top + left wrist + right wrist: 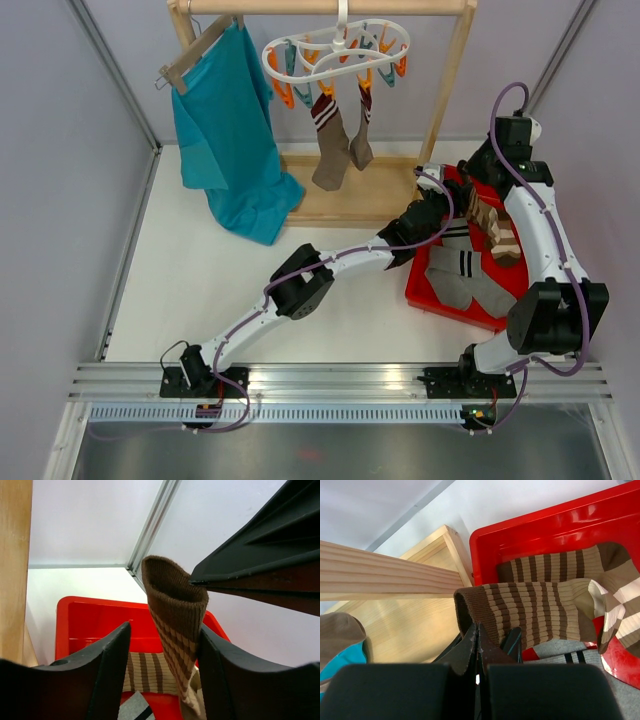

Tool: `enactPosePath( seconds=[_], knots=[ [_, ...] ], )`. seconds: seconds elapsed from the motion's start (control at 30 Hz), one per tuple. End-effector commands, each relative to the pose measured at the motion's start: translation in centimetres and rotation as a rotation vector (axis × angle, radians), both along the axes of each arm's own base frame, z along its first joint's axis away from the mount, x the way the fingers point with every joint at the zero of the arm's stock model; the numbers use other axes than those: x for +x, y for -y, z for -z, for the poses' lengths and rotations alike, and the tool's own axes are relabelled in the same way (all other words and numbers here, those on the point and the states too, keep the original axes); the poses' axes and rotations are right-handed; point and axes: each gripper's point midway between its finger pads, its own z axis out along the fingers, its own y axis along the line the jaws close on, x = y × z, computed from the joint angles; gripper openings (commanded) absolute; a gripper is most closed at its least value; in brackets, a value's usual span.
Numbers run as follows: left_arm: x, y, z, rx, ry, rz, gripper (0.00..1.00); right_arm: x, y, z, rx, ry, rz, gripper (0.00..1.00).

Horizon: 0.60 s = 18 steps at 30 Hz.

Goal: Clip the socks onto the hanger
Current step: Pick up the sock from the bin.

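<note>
My right gripper (477,630) is shut on the cuff of a brown sock with tan stripes (535,610) and holds it up over the red tray (520,535). My left gripper (164,630) is open and straddles that sock (175,600), which touches its right finger (220,665). In the top view both grippers meet at the tray's far left corner, the left (432,212) beside the right (478,208). The white ring hanger (335,50) hangs from the rack's top bar with two socks (330,145) clipped under it.
A teal shirt (225,130) hangs on a wooden hanger at the rack's left. The wooden rack frame (450,80) and its base (350,200) stand just left of the red tray (440,290). Grey striped socks (460,275) and another brown striped sock (145,672) lie in the tray.
</note>
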Motion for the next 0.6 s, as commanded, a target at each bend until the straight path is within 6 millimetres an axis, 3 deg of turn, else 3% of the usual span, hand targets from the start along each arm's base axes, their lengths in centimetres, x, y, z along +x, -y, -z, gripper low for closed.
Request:
enactPosePath(
  seconds=[0.0, 0.2, 0.57],
  knots=[
    [-0.2, 0.0, -2.0, -0.084, -0.003, -0.013, 0.58, -0.1, -0.5, -3.2, 0.024, 0.084, -0.005, 0.00],
    [-0.1, -0.2, -2.5, -0.075, 0.001, -0.018, 0.46, -0.5, -0.6, -3.6, 0.026, 0.094, -0.006, 0.00],
    [-0.7, -1.9, -4.5, -0.007, 0.060, -0.028, 0.04, -1.4, -0.4, -4.7, 0.012, 0.118, -0.002, 0.04]
  ],
)
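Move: Between the left hand's open fingers hangs the striped sock, its cuff roughly 1 cm ahead, 2 cm to the right and 2 cm above; the closed right fingers hold the rim, with the cuff's middle some 2 cm below them. From the right hand, the other striped sock lies about 4 cm ahead, 13 cm right and 22 cm down, the grey socks 12 cm back, 6 cm right and 21 cm down, and the wooden post 8 cm ahead, 6 cm left. Closing from a bit over half open to nearly shut, the left fingers pinch the hanging striped sock below its rim, the hand staying put at first and then sinking about 2.5 cm. Meanwhile the right hand, still pinching the rim, climbs some 2.5 cm and eases back about 1 cm, away from the left fingers. ##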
